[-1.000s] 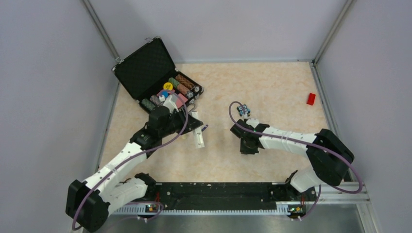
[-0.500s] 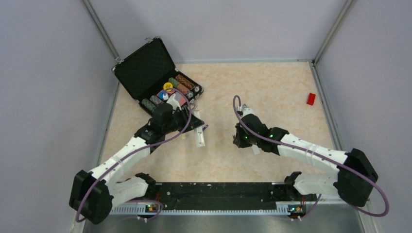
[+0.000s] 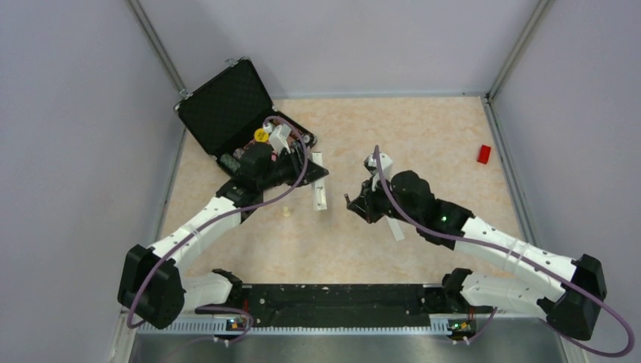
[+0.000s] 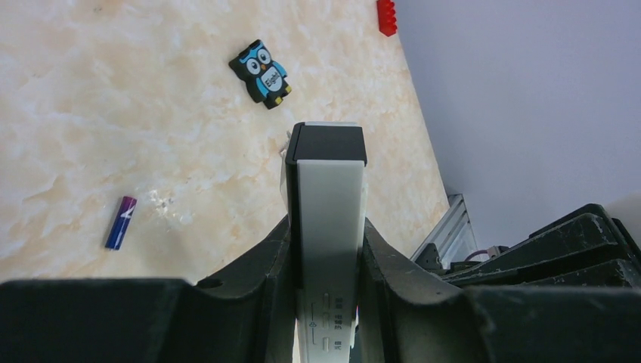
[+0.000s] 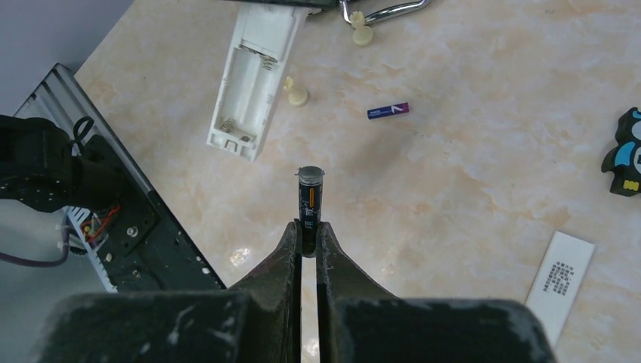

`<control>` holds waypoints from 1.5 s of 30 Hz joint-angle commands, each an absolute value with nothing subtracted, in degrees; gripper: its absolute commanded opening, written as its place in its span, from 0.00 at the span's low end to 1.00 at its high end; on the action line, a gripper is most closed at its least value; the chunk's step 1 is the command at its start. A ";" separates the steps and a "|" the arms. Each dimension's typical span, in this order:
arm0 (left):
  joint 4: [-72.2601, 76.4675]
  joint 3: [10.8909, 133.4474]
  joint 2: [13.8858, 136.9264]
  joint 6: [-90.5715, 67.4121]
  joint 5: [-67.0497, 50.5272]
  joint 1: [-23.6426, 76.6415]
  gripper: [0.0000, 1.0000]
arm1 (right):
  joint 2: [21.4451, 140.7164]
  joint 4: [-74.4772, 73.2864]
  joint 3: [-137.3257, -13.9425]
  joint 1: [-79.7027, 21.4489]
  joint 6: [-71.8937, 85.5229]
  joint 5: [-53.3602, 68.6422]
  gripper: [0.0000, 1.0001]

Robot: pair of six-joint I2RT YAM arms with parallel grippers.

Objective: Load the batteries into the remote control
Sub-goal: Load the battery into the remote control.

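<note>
The white remote control [image 3: 320, 193] is held in my left gripper [image 3: 308, 174], which is shut on it. In the left wrist view the remote [image 4: 326, 189] runs out between the fingers [image 4: 261, 261], dark end away from me. The right wrist view shows its open, empty battery bay [image 5: 249, 79]. My right gripper [image 5: 308, 231] is shut on one dark battery [image 5: 310, 198], held above the table and short of the remote. In the top view this gripper [image 3: 355, 203] is just right of the remote. The second battery [image 5: 388, 110] lies on the table [image 4: 120, 222].
An open black case [image 3: 227, 113] with small items stands back left, behind the left gripper. A blue-and-black owl gadget [image 4: 261, 73] and a white cover strip [image 5: 561, 276] lie on the table. A red block [image 3: 484, 153] sits far right. Cream pawns [image 5: 296, 92] lie near the remote.
My left gripper has carried the remote back and to the right, off its earlier spot. My right arm has swung left toward the remote with the battery.
</note>
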State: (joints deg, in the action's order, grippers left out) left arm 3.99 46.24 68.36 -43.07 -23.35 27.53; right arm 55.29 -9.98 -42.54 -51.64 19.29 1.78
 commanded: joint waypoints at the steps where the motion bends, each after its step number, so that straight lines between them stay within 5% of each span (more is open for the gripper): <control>1: 11.42 48.87 70.56 -44.13 -27.27 27.38 0.00 | 60.78 -17.23 -52.76 -52.06 23.65 4.37 0.00; 15: 22.77 45.52 78.35 -60.23 -34.85 27.94 0.00 | 74.85 -43.82 -72.68 -50.09 40.16 9.45 0.00; 45: 23.59 42.65 76.14 -52.40 -34.10 32.86 0.00 | 80.19 -46.40 -74.42 -46.59 45.44 11.87 0.00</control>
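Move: The battery in the right gripper is meant for the remote control's open compartment, about 9 cm left of the right hand, 2 cm ahead and 2 cm below. On the table some 19 cm below that hand, the blue battery lies about 12 cm ahead and 9 cm left, the chess piece 6 cm ahead and 20 cm left, the white cover 4 cm ahead and 14 cm right. From the left hand, the held battery is about 7 cm back and 8 cm right, level with it. Swing the right gripper left and up about 3 cm, then bring it down some 4 cm and slightly back to the remote's compartment, tipping its fingers down about 40 degrees while keeping the battery pinched. At the same time carry the held remote to the right about 6 cm to meet the battery, easing slightly back and down, with the left wrist turning a little clockwise. ##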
